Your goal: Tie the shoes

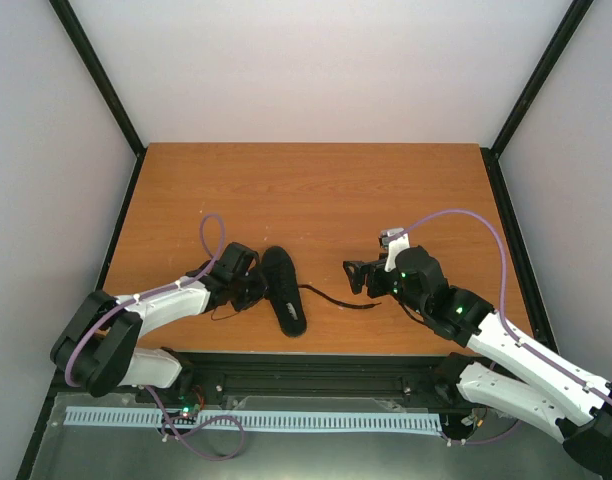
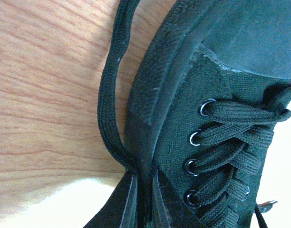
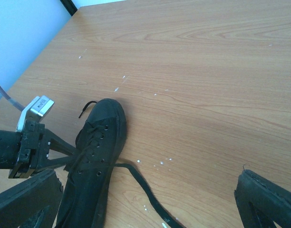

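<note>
A black low-top shoe [image 1: 284, 290] lies on the wooden table [image 1: 316, 190], toe pointing away from the arms. My left gripper [image 1: 254, 290] presses against its left side. Close up, the left gripper [image 2: 144, 173] is shut on a flat black lace [image 2: 107, 95] right beside the rubber sole of the shoe [image 2: 207, 95]. The other lace [image 1: 336, 298] trails right across the wood towards my right gripper [image 1: 354, 277]. That right gripper [image 3: 148, 180] stands wide open and holds nothing, above the loose lace [image 3: 145, 190] and right of the shoe [image 3: 95, 156].
Pale walls and black frame posts [image 1: 106, 80] close in the table on three sides. A purple cable [image 1: 466, 215] arcs over the right arm. Small white specks [image 3: 162, 164] dot the wood near the shoe.
</note>
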`<state>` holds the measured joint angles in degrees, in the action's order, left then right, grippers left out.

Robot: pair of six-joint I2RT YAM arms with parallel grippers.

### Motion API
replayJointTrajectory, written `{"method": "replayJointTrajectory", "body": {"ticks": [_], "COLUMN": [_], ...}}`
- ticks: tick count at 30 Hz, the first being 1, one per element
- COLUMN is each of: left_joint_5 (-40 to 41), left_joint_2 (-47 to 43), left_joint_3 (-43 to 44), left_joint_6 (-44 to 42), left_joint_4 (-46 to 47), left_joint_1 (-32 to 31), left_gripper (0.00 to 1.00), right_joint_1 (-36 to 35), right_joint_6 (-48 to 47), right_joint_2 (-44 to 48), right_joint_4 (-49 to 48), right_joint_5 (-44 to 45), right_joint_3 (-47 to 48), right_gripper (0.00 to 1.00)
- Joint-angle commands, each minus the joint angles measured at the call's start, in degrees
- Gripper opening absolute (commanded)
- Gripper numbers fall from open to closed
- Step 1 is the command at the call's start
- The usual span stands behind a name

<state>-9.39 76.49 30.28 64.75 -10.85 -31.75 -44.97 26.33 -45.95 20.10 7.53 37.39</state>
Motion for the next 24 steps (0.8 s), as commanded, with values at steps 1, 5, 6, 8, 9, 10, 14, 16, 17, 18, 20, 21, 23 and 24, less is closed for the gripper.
{"method": "replayJointTrajectory", "body": {"ticks": [1, 5, 6, 8, 9, 10, 14, 16, 17, 18, 20, 21, 23, 24], "left_joint_5": [6.24, 6.81, 6.38, 5.42, 4.6, 3.45, -1.89, -3.79, -4.54, -5.15, -6.12, -6.71, -8.6, -9.2], "left_joint_2": [-3.84, -6.18, -6.33, -6.44, -6.56, -6.61, -5.73, -4.84, -4.52, -4.29, -4.11, -3.96, -3.16, -2.5], "left_joint_3": [4.64, 7.15, 7.68, 8.83, 9.25, 9.4, 9.68, 9.35, 8.9, 8.17, 6.34, 5.29, 3.28, 2.47], "left_joint_6": [-5.68, -13.27, -15.15, -18.6, -20.56, -22.2, -28.09, -29.37, -29.52, -29.21, -27.42, -26.27, -23.98, -22.89], "left_joint_4": [-6.71, -11.13, -11.97, -13.63, -14.02, -14.05, -13.68, -13.05, -12.27, -11.23, -8.66, -7.14, -3.32, -1.95], "left_joint_1": [0.28, 0.24, 0.28, 0.32, 0.29, 0.33, 0.28, 0.3, 0.33, 0.29, 0.2, 0.07, -0.61, -1.39], "left_gripper": [0.08, 0.08, 0.08, 0.05, 0.05, 0.05, 0.02, 0.01, 0.01, 0.01, 0.01, 0.01, 0.01, 0.01], "right_joint_1": [0.22, 0.17, 0.23, 0.15, 0.17, 0.18, 0.21, 0.17, 0.16, 0.16, 0.15, 0.17, 0.15, 0.15], "right_joint_6": [-0.4, -0.48, -0.5, -0.41, -0.4, -0.16, 2.97, 3.87, 4.42, 5.08, 6.72, 7.57, 8.86, 9.17], "right_joint_2": [0.79, -0.88, -1.34, -2.24, -2.63, -3.03, -6.68, -9.78, -11.7, -13.49, -16.95, -18.49, -21.37, -22.17], "right_joint_4": [0.82, 0.28, 0.09, -0.2, -0.5, -0.72, 0.03, -0.76, -1.4, -2.13, -3.59, -4.37, -6.1, -7.04], "right_joint_5": [1.47, 0.09, -0.37, -1.04, -1.31, -1.52, 0.4, -1.17, -2.41, -3.45, -4.94, -5.39, -6.42, -7.07], "right_joint_3": [0.58, 1.46, 1.73, 2.06, 2.07, 1.96, 1.76, 1.65, 1.64, 1.64, 1.52, 1.44, 1.0, 0.76], "right_gripper": [1.0, 1.0, 1.0, 1.0, 1.0, 1.0, 1.0, 1.0, 1.0, 1.0, 1.0, 1.0, 1.0, 1.0]}}
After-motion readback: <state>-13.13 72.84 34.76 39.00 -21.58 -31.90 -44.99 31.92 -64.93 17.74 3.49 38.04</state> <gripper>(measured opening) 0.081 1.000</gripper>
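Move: The left hand already pinches the near-left side of the black shoe, whose middle lies about 3 cm to its right, at its height and level with it. The loose right lace lies some 15 cm to the left hand's right, 1 cm back and 2 cm lower. From the open right hand that lace is about 20 cm below, 5 cm back and straight in line sideways, while the shoe's middle stands 12 cm left, 5 cm back and 17 cm down. Left hand lifts and turns its shoe some 25 degrees clockwise; open right hand sinks 9 cm towards right lace. ##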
